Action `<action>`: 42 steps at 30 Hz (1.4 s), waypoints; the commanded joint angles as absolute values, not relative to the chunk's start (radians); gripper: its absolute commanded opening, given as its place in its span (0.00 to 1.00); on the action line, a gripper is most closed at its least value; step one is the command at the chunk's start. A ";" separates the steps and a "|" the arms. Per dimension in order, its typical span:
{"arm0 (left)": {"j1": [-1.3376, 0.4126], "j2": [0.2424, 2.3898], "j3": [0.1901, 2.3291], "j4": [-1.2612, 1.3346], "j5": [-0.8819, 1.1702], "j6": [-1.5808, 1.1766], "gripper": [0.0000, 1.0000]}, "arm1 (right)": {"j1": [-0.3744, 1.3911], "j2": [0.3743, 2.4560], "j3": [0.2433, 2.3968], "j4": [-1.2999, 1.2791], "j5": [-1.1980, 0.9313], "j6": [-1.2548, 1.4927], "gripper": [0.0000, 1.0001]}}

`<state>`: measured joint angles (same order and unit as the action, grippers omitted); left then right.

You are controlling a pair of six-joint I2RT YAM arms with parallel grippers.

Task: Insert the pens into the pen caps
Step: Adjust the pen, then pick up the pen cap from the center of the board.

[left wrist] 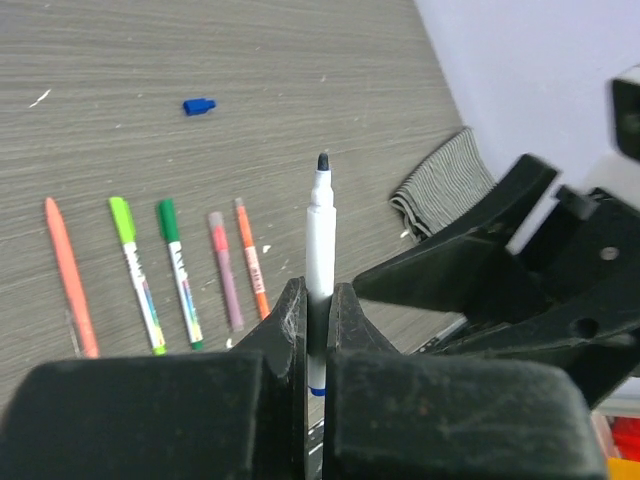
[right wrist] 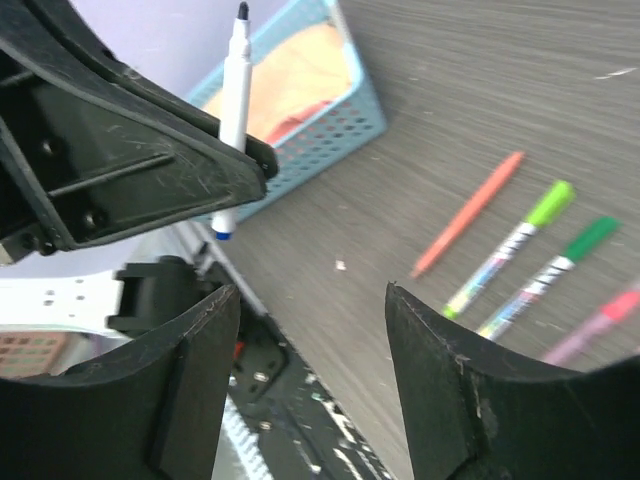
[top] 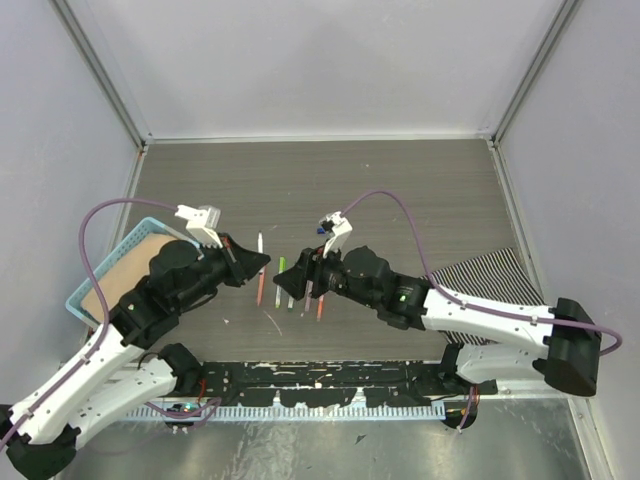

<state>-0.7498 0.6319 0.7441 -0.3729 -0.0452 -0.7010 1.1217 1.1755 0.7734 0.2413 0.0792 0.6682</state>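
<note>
My left gripper (left wrist: pixel 318 300) is shut on a white-barrelled pen (left wrist: pixel 320 235) with a dark tip and a blue end, which stands upright between the fingers. The same pen (right wrist: pixel 235 90) shows in the right wrist view, up and to the left of my open, empty right gripper (right wrist: pixel 312 290). In a row on the table lie a salmon pen (left wrist: pixel 70 275), a light-green-capped pen (left wrist: pixel 135 270), a dark-green-capped pen (left wrist: pixel 180 272), a pink pen (left wrist: pixel 225 272) and an orange pen (left wrist: pixel 252 270). A blue pen cap (left wrist: pixel 199 105) lies alone beyond them. From above, both grippers (top: pixel 264 261) (top: pixel 310 268) hover over the row.
A light blue basket (top: pixel 88 283) with a tan liner sits at the left edge of the table. A striped cloth (top: pixel 490 275) lies at the right. The arms' base rail (top: pixel 320 385) runs along the near edge.
</note>
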 commanded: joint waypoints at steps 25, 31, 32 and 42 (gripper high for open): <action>-0.750 0.745 0.818 -0.591 -0.114 -0.568 0.00 | 0.612 1.801 1.403 -0.463 -0.198 -0.262 0.65; -0.750 0.754 0.837 -0.613 -0.124 -0.555 0.00 | 0.612 1.961 1.554 -0.501 -0.209 -0.370 0.66; -0.750 0.751 0.838 -0.614 -0.127 -0.555 0.00 | 0.612 1.975 1.563 -0.503 -0.209 -0.392 0.66; -0.750 0.769 0.846 -0.623 -0.155 -0.546 0.00 | 0.592 2.105 1.694 -0.583 -0.255 -0.516 0.61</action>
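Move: The blue cap lies on the table about 25 cm ahead of the right hand, 7 cm to its right and 22 cm below. Short of it, on the table, are the green pen, some 9 cm ahead of the hand and 1 cm to its left, and the pink pen, 8 cm ahead and 3 cm right. The white pen in the left fingers stands about 5 cm left, 5 cm above and 1 cm ahead. From the left hand the cap is about 23 cm ahead, 11 cm right, 25 cm below. Towards the blue cap goes the open right hand, leaving the uncapped white pen: first right and forward, then forward and down, about 23 cm out and 18 cm lower, easing slightly left at the end while the wrist turns some 60 degrees to point steeply down. The left hand keeps its hold on the white pen, sinks 6 cm and tips its fingers about 20 degrees further down. ##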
